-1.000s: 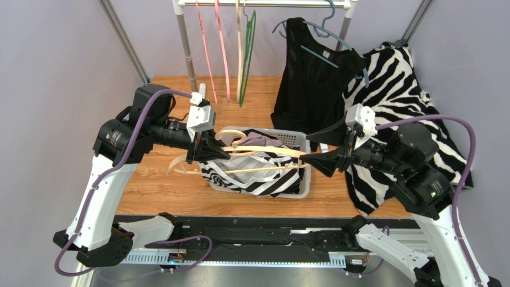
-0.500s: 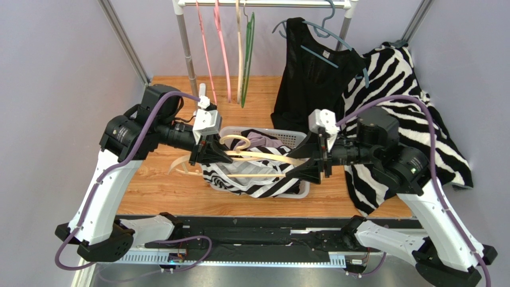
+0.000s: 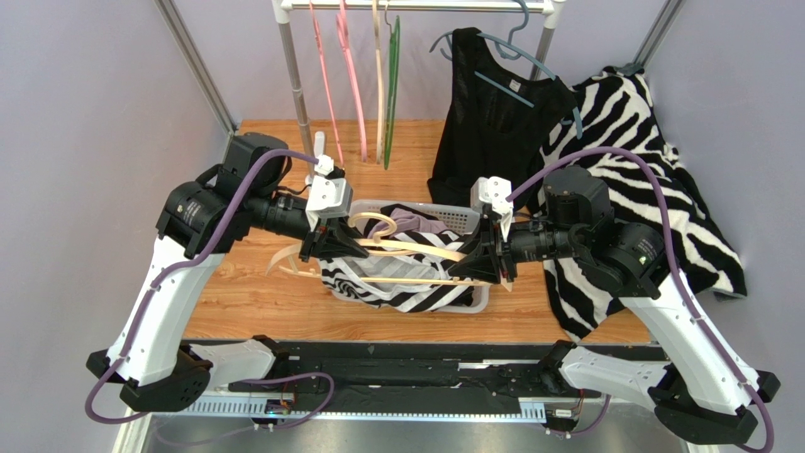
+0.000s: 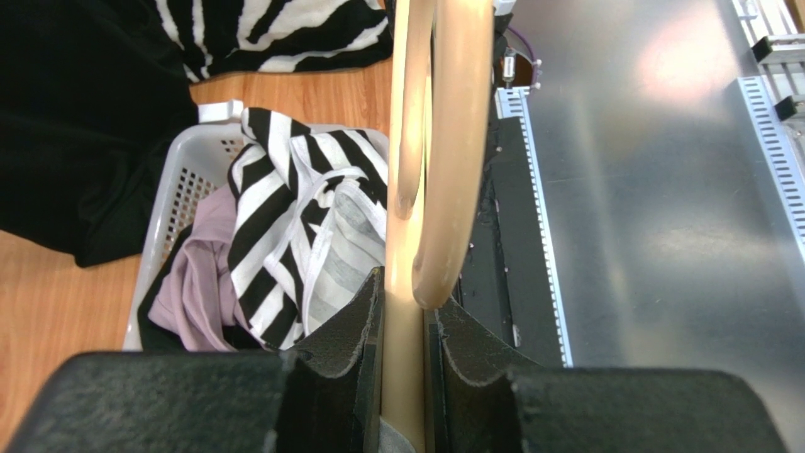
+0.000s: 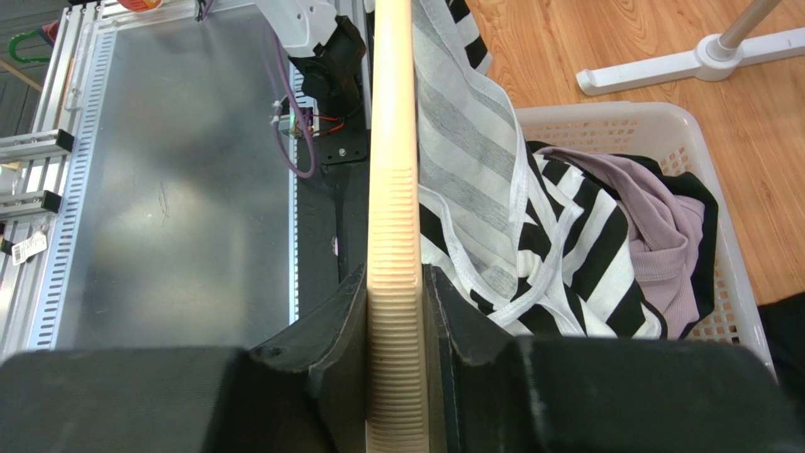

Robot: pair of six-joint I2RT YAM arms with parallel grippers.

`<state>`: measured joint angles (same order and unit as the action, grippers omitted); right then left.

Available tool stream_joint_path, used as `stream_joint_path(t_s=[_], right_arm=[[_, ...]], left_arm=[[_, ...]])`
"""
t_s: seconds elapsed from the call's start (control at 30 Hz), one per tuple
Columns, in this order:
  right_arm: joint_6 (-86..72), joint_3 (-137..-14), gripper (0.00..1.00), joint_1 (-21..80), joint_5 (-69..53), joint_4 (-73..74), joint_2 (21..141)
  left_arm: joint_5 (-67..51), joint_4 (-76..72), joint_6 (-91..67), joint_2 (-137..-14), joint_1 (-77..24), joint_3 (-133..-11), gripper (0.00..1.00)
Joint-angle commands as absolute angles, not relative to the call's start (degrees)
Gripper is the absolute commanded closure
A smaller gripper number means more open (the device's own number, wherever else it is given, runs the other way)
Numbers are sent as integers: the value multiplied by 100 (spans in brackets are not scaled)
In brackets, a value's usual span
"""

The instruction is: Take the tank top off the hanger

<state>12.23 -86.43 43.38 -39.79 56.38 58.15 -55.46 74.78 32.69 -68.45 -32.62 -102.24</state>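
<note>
A beige hanger [image 3: 416, 250] is held level over the white basket [image 3: 482, 300], one gripper near the middle and one near an end. My left gripper [image 3: 354, 247] is shut on the hanger's neck just below the hook [image 4: 444, 142]. My right gripper [image 3: 470, 264] is shut on the ribbed arm end [image 5: 392, 189]. The black-and-white striped tank top [image 3: 397, 283] hangs off the hanger and sags into the basket. In the right wrist view its white-edged strap [image 5: 491, 217] lies against the hanger arm. The left wrist view shows the striped cloth [image 4: 283, 217] beside the jaws.
A mauve garment [image 3: 416, 224] lies in the basket. The held hanger's other arm sticks out left of the basket. Behind stand a rack with coloured hangers [image 3: 359, 85], a black top on a teal hanger [image 3: 491, 123] and a zebra-print garment [image 3: 633, 142].
My right gripper has moved left to the hanger's arm end and closed on it. The left gripper has kept its hold and shifted slightly right.
</note>
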Motion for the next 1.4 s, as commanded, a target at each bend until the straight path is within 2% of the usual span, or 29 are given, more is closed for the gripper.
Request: stream_joint_path(t_s=[0.0,0.07,0.17,0.2,0.23,0.47,0.6,0.87,0.97,1.07,1.17,1.37], right_arm=[[1073,-8886,100,4324,-3552,5634,5775],[993,-8781,100,4324,-3376,5512,5617],[949,-8404,100,4342,-2963,5152,5249],[941,-8333,100,4342,-2805,5072,5151],[923,-8254,100,4342,-2699,5002,5063],[836,-7788,100,4342,-1838,4634,4440],[511,-7147,100,4342,-1626,3895,3860],[-1352,-4084,100,4342,-1336,849,1981],[-1941,-3291,100,4333,-1003,56,1304],[-2109,-3138,100,4333,-765,-298,1011],[-1978,-3541,100,4342,-974,-116,1081],[-1749,-4491,100,4342,-1414,465,1608]], left_arm=[[-5485,7244,3315,-6899,-3340,-10590,100],[-5265,6954,3042,-6917,-3340,-10635,92],[-4923,6409,2620,-6926,-3331,-10731,36],[-4809,6146,2358,-6917,-3340,-10784,13],[-4599,6057,2277,-6917,-3340,-10836,7],[-3728,5915,2127,-6812,-3340,-11487,4],[-3358,5924,2127,-6452,-3340,-10858,3],[-3261,5994,2223,-5819,-3287,-9511,3],[-3103,6029,2337,-5661,-3278,-9133,3],[-2682,5846,2452,-5494,-3270,-8571,2],[-2329,5661,2312,-5432,-3252,-8087,2],[-2759,5380,1759,-5642,-3234,-8058,2]])
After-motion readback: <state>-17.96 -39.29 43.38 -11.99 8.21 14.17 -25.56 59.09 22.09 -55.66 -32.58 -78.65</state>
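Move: Both hands grip the wooden hanger. The striped tank top slumps under it, its middle about 8 cm right of the left hand, 5 ahead and 18 below; the basket's middle lies some 12 ahead, 9 right and 30 down, and the hanger's hook about 4 right, 2 ahead and 3 up. From the right hand the tank top lies roughly 10 cm left, 5 ahead and 16 below. Left hand opens off the hanger, rises 8 cm, sinks 16; right hand draws hanger rightward, dips and rises. ##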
